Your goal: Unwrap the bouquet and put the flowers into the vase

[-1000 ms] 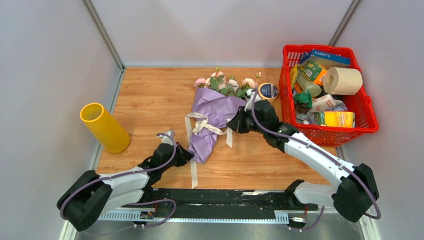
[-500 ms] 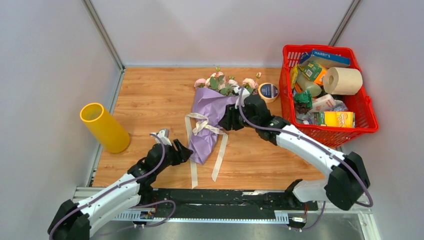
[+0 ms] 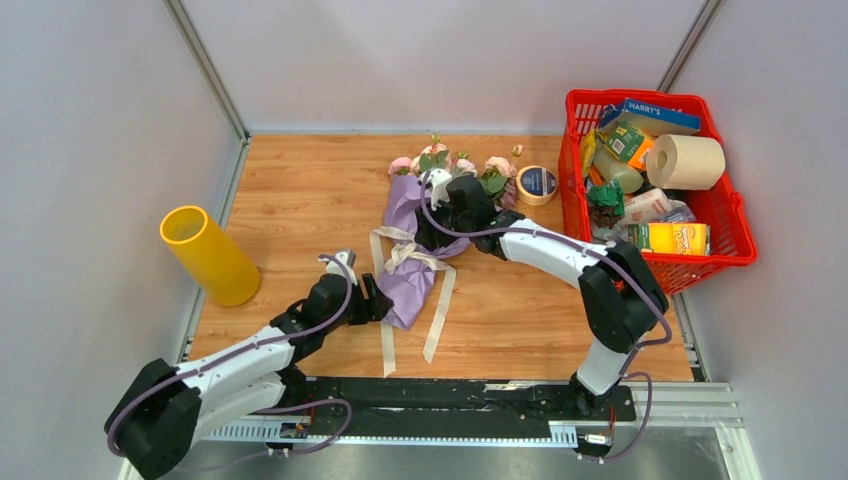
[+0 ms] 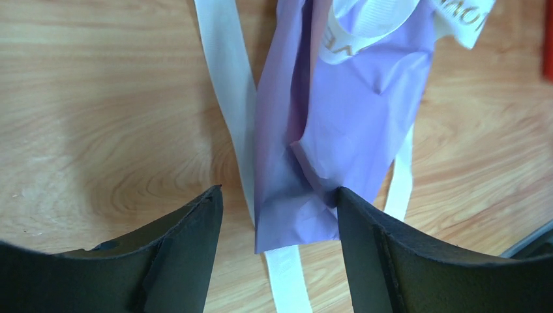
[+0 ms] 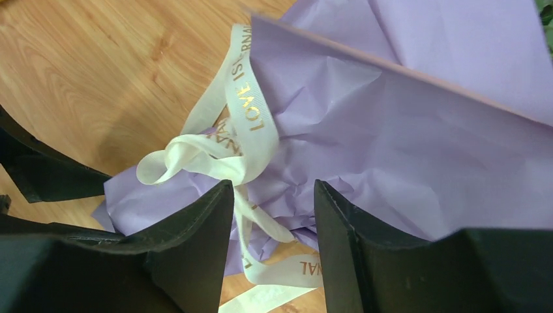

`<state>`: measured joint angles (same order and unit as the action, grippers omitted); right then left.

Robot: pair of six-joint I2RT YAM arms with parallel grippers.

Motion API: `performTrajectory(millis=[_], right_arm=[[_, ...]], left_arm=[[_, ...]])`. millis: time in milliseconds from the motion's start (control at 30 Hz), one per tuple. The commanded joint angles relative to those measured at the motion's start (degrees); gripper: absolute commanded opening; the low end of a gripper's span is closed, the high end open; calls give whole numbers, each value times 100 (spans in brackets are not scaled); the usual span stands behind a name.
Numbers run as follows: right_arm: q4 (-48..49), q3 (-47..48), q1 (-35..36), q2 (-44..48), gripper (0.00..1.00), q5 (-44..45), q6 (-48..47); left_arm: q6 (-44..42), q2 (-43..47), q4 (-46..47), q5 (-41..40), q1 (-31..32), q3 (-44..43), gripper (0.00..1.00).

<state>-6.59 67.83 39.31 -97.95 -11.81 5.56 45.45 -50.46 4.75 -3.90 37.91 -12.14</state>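
The bouquet [image 3: 415, 270] lies on the wooden table, its lilac paper cone pointing toward me and its pink flowers [image 3: 455, 165] at the far end. A cream ribbon [image 3: 400, 245] is tied loosely around the middle, its tails trailing onto the table. My left gripper [image 3: 378, 300] is open astride the cone's narrow tip [image 4: 313, 163], with the right finger [image 4: 365, 228] touching the paper. My right gripper [image 3: 430, 225] hovers open above the ribbon knot [image 5: 209, 153], a loose strand between its fingers. The yellow vase [image 3: 208, 255] stands at the table's left edge.
A red basket [image 3: 740, 250] full of groceries, with a beige paper roll [image 3: 685, 160], sits at the right. A tape roll [image 3: 537, 183] lies just right of the flowers. Grey walls close in the table at the back and sides.
Both grippers have gone from shut to open. The right gripper let go of a ribbon tail, which now lies on the table, and moved left over the knot. The left stays at the cone's tip.
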Motion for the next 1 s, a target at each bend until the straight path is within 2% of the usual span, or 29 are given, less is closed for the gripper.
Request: performTrajectory(millis=[0, 133, 200, 333, 467, 600, 633, 867, 967], right_arm=[[211, 361, -2, -311, 52, -365, -407], [237, 608, -2, -610, 53, -401, 84], [298, 652, -2, -742, 53, -479, 199], [334, 714, 7, -980, 49, -524, 384], [369, 740, 15, -1024, 45, -655, 516], [404, 688, 85, -875, 23, -437, 682], [448, 661, 103, -770, 20, -366, 735], [815, 644, 200, 117, 1, -75, 1052], [1229, 390, 217, 452, 0, -356, 1341]], left_arm=[[-300, -446, 509, 276, 32, -341, 72], [-291, -632, 719, 276, 32, -271, 66], [-256, -649, 878, 328, 32, -219, 59], [-160, -685, 1141, 355, 32, -96, 33], [7, -676, 1431, 566, 32, 89, 16], [69, -641, 1520, 557, 32, 247, 4], [78, -632, 1528, 522, 32, 282, 1], [236, -676, 1573, 461, 32, 397, 0], [254, -763, 1634, 452, 32, 432, 0]])
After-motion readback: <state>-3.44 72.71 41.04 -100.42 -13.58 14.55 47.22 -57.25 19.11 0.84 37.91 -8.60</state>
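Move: From the right hand, half open above the wrapped bouquet, the ribbon's upper loop lies about 4 cm left, 1 cm ahead and 5 cm below. The bow's knot is about 5 cm behind that loop and 2 cm to its right; the flower heads are some 13 cm ahead and 6 cm right of the hand. The wrapper's lower end lies between the open left fingers, 2 cm right of the left hand point and about 2 cm below it; the knot is 11 cm ahead and 4 cm right of that hand, and the right ribbon tail 10 cm right. Down about 4 cm and left 3, the right hand sinks to the ribbon, tipping slightly downward, shuts its fingers on the loop, then rises some 7 cm with it, still edging left. Meanwhile the left hand shifts about 2 cm right and closes, pinching the wrapper's lower end from its left edge. ##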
